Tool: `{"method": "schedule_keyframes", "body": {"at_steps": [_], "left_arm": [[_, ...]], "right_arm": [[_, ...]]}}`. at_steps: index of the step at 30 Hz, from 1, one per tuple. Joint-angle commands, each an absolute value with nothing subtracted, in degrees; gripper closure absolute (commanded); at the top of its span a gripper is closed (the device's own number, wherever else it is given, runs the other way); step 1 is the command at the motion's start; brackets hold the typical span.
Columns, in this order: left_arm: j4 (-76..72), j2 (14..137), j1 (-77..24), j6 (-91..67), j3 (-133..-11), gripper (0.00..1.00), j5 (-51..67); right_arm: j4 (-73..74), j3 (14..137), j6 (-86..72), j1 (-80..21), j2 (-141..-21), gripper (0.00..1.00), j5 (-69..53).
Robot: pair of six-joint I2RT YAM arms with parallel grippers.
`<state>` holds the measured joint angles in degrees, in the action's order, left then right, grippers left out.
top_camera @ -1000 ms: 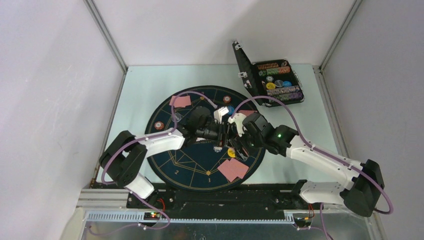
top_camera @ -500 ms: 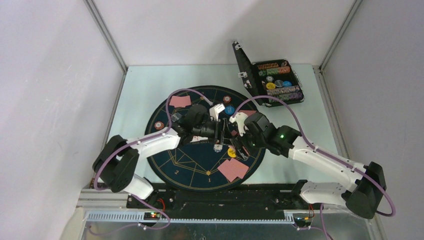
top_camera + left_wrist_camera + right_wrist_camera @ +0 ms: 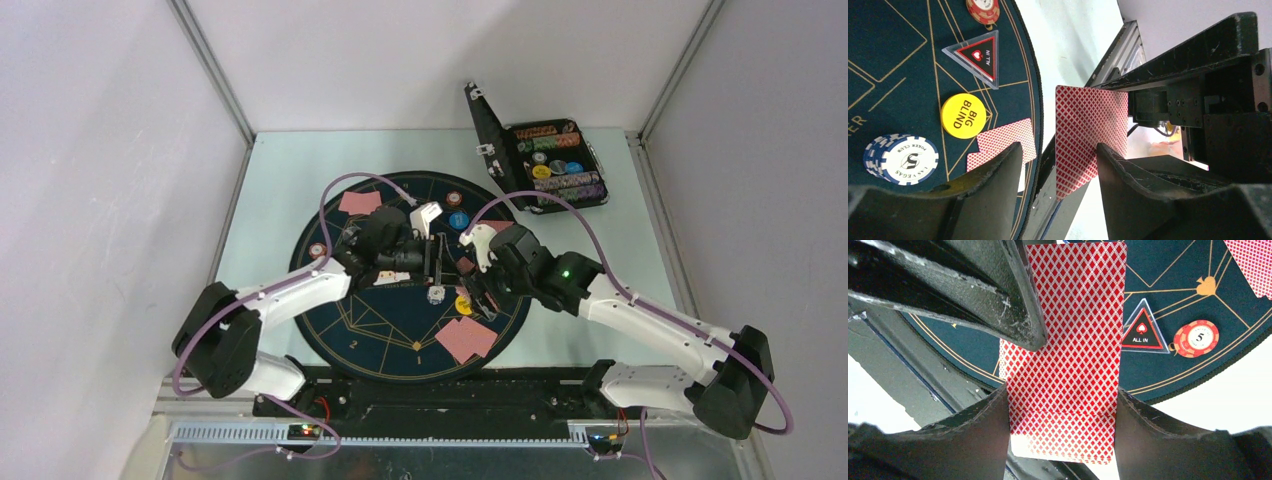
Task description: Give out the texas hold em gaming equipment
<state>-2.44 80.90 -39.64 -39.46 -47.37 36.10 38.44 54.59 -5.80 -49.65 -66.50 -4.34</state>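
My right gripper [image 3: 1062, 392] is shut on a stack of red-backed playing cards [image 3: 1073, 340], pinched across its width above the mat's middle [image 3: 465, 267]. My left gripper [image 3: 1058, 150] faces it with the top card [image 3: 1090, 130] between its fingers. That card lies against the right finger, the left finger stands apart, and the jaws are open. One left finger [image 3: 998, 295] overlaps the stack's back in the right wrist view. On the mat lie a yellow Big Blind disc [image 3: 963, 116], a triangular All In marker [image 3: 979, 56], a blue-white chip stack [image 3: 900, 159] and a red chip [image 3: 1196, 338].
The round dark-blue mat [image 3: 380, 320] carries dealt cards at its near right [image 3: 465, 340] and far left [image 3: 360, 203]. More chips sit by its far edge [image 3: 455, 199] and left edge [image 3: 318, 251]. The open black case [image 3: 555, 165] with chips stands at the back right.
My left gripper's jaws have opened around the card, and the left arm has shifted slightly back and left. The right gripper has kept its hold and stayed in place.
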Motion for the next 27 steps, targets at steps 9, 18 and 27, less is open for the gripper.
{"method": "schedule_keyframes", "body": {"at_steps": [9, 18, 27], "left_arm": [[-2.5, 77.5, -38.2, -38.7, -49.8, 0.56, 33.5], [2.1, 74.9, -37.2, -37.4, -49.1, 0.92, 30.7], [2.4, 68.2, -35.7, -36.9, -46.6, 1.00, 30.5]], "right_arm": [[36.5, 57.3, -6.0, -50.0, -64.5, 1.00, -4.3], [36.4, 57.0, -6.1, -50.0, -64.2, 1.00, -3.9], [36.8, 57.0, -6.7, -49.9, -64.5, 1.00, -1.7]]}}
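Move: The top card, already slid partly off the deck, has its middle about 3 cm to the left hand's right, 3 cm back and 1 cm below; its free end lies between the open left fingers. From the right hand, which still grips the deck, that card is some 3 cm ahead and 3 cm left. About 12 cm below the left hand stand the blue-and-white chip stack, 8 cm back and 3 cm left, and the BIG BLIND button, 10 cm back and 3 cm right. The card's projecting end is pinched by the left fingers, which shut fully around it after a short creep of about 1 cm forward, left and up. The left hand then draws up, leftward and somewhat forward, away from the right hand, about 5 cm in all, turning roughly 10 degrees, mainly counter-clockwise. The right hand stays in place, keeping its grip on the deck. ##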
